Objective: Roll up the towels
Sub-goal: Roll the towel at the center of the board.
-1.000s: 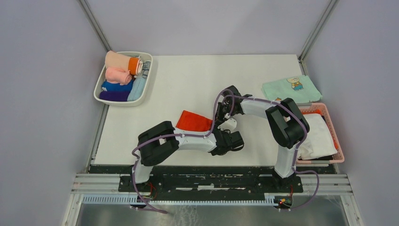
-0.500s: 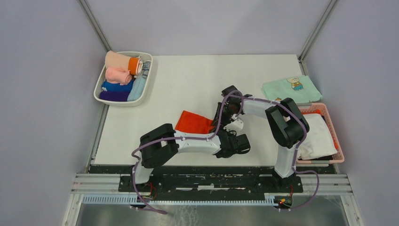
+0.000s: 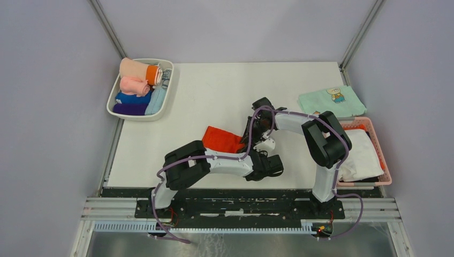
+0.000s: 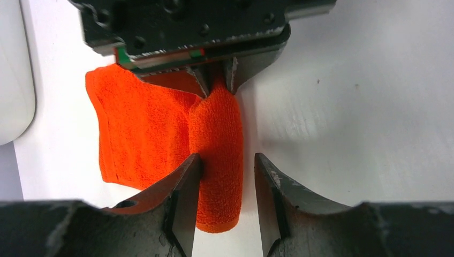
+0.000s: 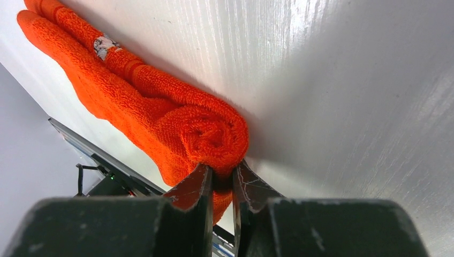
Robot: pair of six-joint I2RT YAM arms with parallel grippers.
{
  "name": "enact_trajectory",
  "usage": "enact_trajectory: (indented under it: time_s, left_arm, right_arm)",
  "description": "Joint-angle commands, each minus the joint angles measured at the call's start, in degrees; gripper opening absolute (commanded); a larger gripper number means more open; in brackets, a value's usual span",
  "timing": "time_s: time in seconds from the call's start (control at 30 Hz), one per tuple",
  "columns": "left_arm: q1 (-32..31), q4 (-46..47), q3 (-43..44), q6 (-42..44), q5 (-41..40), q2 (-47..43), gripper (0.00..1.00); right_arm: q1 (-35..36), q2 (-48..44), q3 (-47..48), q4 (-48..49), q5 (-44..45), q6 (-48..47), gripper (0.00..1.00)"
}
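One red-orange towel (image 3: 220,139) lies mid-table, its right part wound into a roll (image 4: 217,134) and its left part flat (image 4: 139,128). My right gripper (image 5: 222,167) is shut on the far end of the roll, whose spiral shows just above its fingertips; it also shows at the top of the left wrist view (image 4: 214,80). My left gripper (image 4: 227,160) straddles the near end of the roll. Its left finger (image 4: 187,176) touches the cloth and its right finger (image 4: 267,182) stands apart, so it is open. The pale pink towel is in the white bin.
A white bin (image 3: 113,100) at the back left holds several rolled cloths. A pink basket (image 3: 381,155) at the right edge holds a white cloth (image 3: 361,155). A mint-green cloth (image 3: 332,100) lies behind it.
My left arm has slid a little to the right and nearer, bringing its gripper around the roll's near end. The right gripper stays shut on the roll.
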Motion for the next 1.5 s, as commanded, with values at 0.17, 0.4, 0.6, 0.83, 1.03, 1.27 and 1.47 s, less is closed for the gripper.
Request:
enact_trajectory:
  time_s: [0.17, 0.4, 0.6, 0.83, 1.03, 1.27, 1.47]
  left_arm:
    - [1.71, -0.06, -2.09, -0.91, 1.95, 2.57, 0.47]
    - [3.80, 0.32, -4.94, -2.46, 4.82, 1.30, 0.38]
    - [5.25, 3.62, -8.39, -2.64, 8.90, -2.63, 0.18]
    - [11.58, 17.10, -18.73, -2.47, 25.59, -15.08, 0.11]
    - [22.77, 33.33, -31.70, -6.94, 46.67, -26.84, 0.11]
    - [32.67, 48.36, -44.57, -17.85, 60.61, -34.80, 0.12]
    - [37.83, 58.87, -53.12, -28.16, 65.02, -36.50, 0.12]
  right_arm:
    - [0.40, 1.51, 0.40, -1.04, 1.63, -0.68, 0.11]
    - [0.35, 1.38, 0.27, 0.15, 0.38, -0.17, 0.11]
    - [-0.10, -0.97, -0.38, 3.54, -1.26, 0.36, 0.19]
    - [-2.14, -6.78, -3.76, 13.65, -4.98, 2.83, 0.40]
    - [-3.92, -8.85, -8.48, 23.06, -7.43, 6.10, 0.58]
    - [-3.36, -3.39, -10.55, 36.29, -14.66, 12.49, 0.64]
    - [-0.45, 2.08, -9.39, 43.06, -17.90, 16.01, 0.64]
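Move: The near end of the red towel's roll sits between my open left fingers, about 2 cm to their left, 1 cm ahead and 2 cm below. The right gripper, pinching the roll farther up, is some 6 cm ahead and 1 cm left; the flat part of the towel lies about 9 cm left, 5 cm ahead and 3 cm below. From my right hand, the roll's near end is about 5 cm back and 1 cm left. I sink my left hand about 2 cm while easing left and close its fingers on the near part of the roll, then drag the roll left over the flat towel, turning the wrist some 70 degrees so its left side dips. Once that grip is on, my right hand lets go, backs off upward and a little forward about 5 cm, then follows left, still opening slightly. ##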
